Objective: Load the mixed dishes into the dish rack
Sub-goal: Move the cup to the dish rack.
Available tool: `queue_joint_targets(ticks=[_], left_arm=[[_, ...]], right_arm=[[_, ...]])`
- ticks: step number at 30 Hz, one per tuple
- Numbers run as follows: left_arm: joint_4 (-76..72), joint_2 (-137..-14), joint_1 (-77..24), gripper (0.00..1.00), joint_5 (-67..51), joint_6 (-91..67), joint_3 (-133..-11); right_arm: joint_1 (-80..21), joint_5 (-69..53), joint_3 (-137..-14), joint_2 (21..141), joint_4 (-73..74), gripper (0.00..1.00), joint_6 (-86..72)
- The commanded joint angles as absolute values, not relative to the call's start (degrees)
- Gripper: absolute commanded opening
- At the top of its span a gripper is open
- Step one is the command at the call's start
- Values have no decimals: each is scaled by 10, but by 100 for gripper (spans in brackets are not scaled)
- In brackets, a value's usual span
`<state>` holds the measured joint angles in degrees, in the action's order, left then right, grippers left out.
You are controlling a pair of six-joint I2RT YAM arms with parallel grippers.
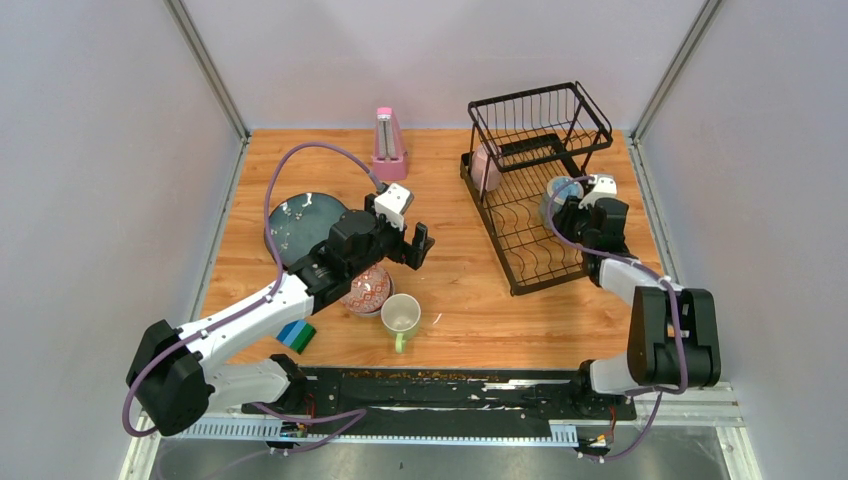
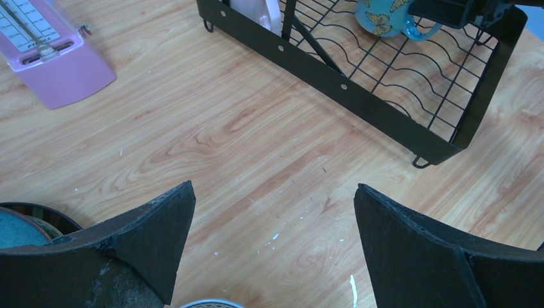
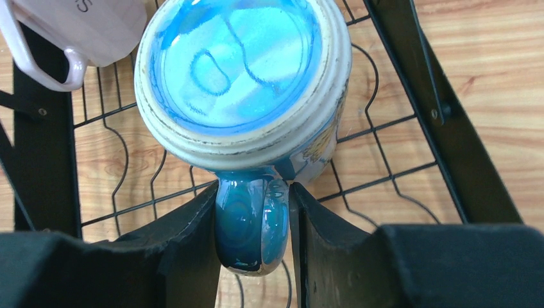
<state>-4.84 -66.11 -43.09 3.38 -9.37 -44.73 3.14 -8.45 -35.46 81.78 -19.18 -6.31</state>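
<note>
The black wire dish rack (image 1: pixel 489 228) stands at the back right. Inside it, a blue mug with butterflies (image 3: pixel 240 70) sits upside down on the wires. My right gripper (image 3: pixel 251 199) is shut on its glossy blue handle (image 3: pixel 250 224), with both pads against it. A pink-white mug (image 1: pixel 485 168) lies in the rack's far end. My left gripper (image 1: pixel 418 245) hangs wide open over bare wood with nothing between its fingers, just past a red-patterned bowl (image 1: pixel 368 290). A blue-grey plate (image 1: pixel 305 222) lies left of it. A pale green mug (image 1: pixel 401 316) stands nearer the front.
A pink metronome (image 1: pixel 388 145) stands at the back centre. A small blue-green striped block (image 1: pixel 296 336) lies by the left arm near the front edge. Grey walls close in the table on both sides. In the left wrist view the rack's rail (image 2: pixel 359 102) runs across ahead.
</note>
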Motion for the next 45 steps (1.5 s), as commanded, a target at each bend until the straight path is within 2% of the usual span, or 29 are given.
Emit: queue_joint_targets(ticks=[1, 9, 23, 29, 34, 38, 45], left_arm=[[-56, -650, -429, 100, 26, -105, -462], [-50, -643, -429, 100, 33, -101, -459], [-48, -644, -429, 100, 37, -99, -454], [-49, -648, -428, 100, 36, -100, -456], [-47, -648, -429, 100, 33, -101, -457], [-49, -647, -429, 100, 33, -103, -453], [-48, -647, -428, 100, 33, -99, -455]], right_arm=[[43, -109, -405, 860, -259, 40, -17], [80, -190, -417, 922, -352, 43, -3], [89, -250, -425, 1032, -532, 58, -17], [89, -219, -489, 1067, -485, 67, -31], [90, -203, -460, 1038, -509, 79, -61], [90, -239, -450, 1009, -481, 79, -79], [90, -216, -415, 933, -423, 76, -103]])
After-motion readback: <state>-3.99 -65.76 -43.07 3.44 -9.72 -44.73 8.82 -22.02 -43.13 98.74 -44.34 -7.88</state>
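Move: The right gripper already has its fingers around the handle of the upturned cup, whose middle lies about 5 cm ahead, straight in line and roughly level. The rack's right rail is some 4 cm ahead, 7 cm right and 5 cm lower; the pink cup stands about 10 cm ahead and 16 cm left, near level. From the left gripper the cup lies about 13 cm ahead, 31 cm right and 13 cm below. Push the right gripper about 10 cm forward along the rack's lower level, easing slightly right, to take the cup in under the upper shelf. Meanwhile spread the fingers off the handle, tip the hand up some 15 degrees and turn it slightly counter-clockwise. Then back off 2 cm and rise about 4 cm, fingers wide. ##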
